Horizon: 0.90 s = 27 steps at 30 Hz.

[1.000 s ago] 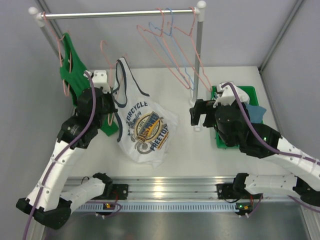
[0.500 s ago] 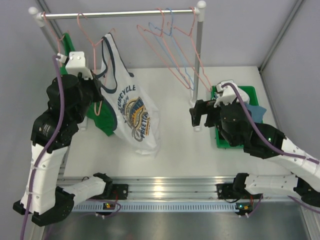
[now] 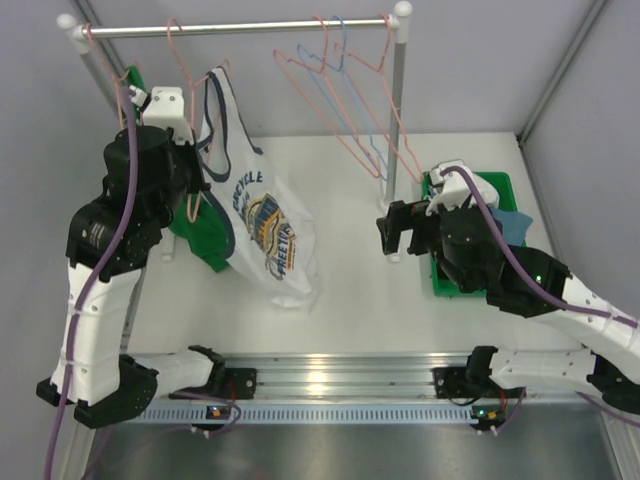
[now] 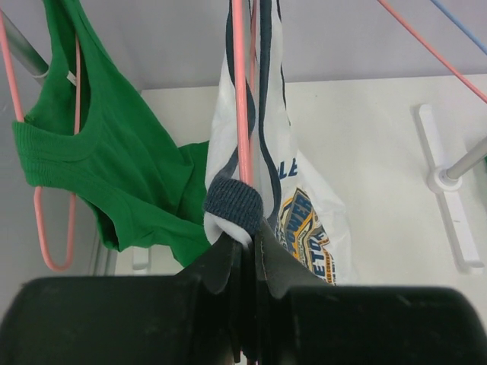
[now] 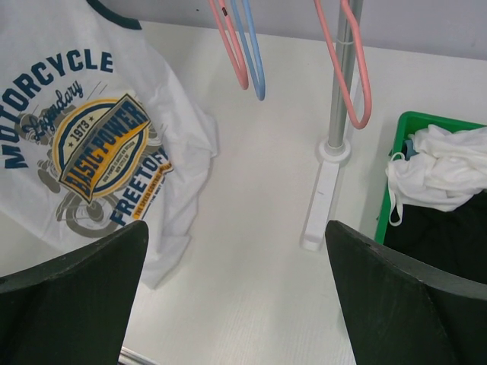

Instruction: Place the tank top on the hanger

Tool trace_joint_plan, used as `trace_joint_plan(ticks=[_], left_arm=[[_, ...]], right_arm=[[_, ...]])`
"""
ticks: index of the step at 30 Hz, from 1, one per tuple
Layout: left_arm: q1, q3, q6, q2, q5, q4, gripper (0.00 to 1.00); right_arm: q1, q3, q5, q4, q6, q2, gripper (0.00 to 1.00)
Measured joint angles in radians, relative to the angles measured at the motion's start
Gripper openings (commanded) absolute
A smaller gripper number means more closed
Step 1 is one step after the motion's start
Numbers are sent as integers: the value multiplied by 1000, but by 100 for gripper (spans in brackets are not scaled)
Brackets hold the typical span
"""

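The white tank top with navy trim and a motorcycle graphic hangs from my left gripper, its hem touching the table. The salmon-pink hanger rises from the gripper, and its hook reaches the rail. In the left wrist view my left gripper is shut on the navy strap together with the hanger wire. My right gripper is open and empty, right of the shirt. In the right wrist view it is above bare table, with the tank top at the left.
A green tank top hangs on a pink hanger at the rail's left end. Several pink hangers and a blue one hang at the right end by the rack post. A green bin holding clothes stands at the right.
My left arm has moved the raised tank top and hanger left and up to the rail. The right arm has not moved.
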<state>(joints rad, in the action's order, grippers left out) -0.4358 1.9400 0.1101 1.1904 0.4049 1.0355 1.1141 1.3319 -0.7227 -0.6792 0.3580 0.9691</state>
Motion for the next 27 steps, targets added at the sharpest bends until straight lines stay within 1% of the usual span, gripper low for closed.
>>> trace_joint_plan(ticks=[5, 9, 19, 27], left_arm=[[22, 2, -24, 33, 3, -5, 0], [77, -1, -39, 47, -24, -27, 0], [315, -17, -62, 60, -190, -121, 0], [445, -19, -61, 104, -335, -194, 0]], right_arm=[[0, 0, 7, 1, -1, 2, 100], [0, 6, 11, -1, -8, 4, 100], [-5, 45, 16, 6, -24, 21, 100], [-5, 63, 30, -2, -27, 61, 100]])
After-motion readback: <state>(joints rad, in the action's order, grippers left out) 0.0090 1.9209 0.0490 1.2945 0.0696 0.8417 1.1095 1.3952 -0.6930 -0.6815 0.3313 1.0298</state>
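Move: My left hand already holds the hanger with the tank top on it. The free stretch of rod it is going for lies about 15 cm ahead, 9 cm left and 16 cm above. The green top hangs about 10 cm ahead, 8 cm left and 8 cm below; the rack's left corner is some 15 cm ahead, 19 cm left and 16 cm up. From my right hand that rod stretch is roughly 20 cm ahead, 50 cm left and 25 cm up. With my left fingers staying shut on the loaded hanger near its lower corner, I carry it forward and then swing it left as well, about 7 cm each way, towards the rod's left end beside the green top. My height stays nearly level while my hand turns slightly counter-clockwise. ##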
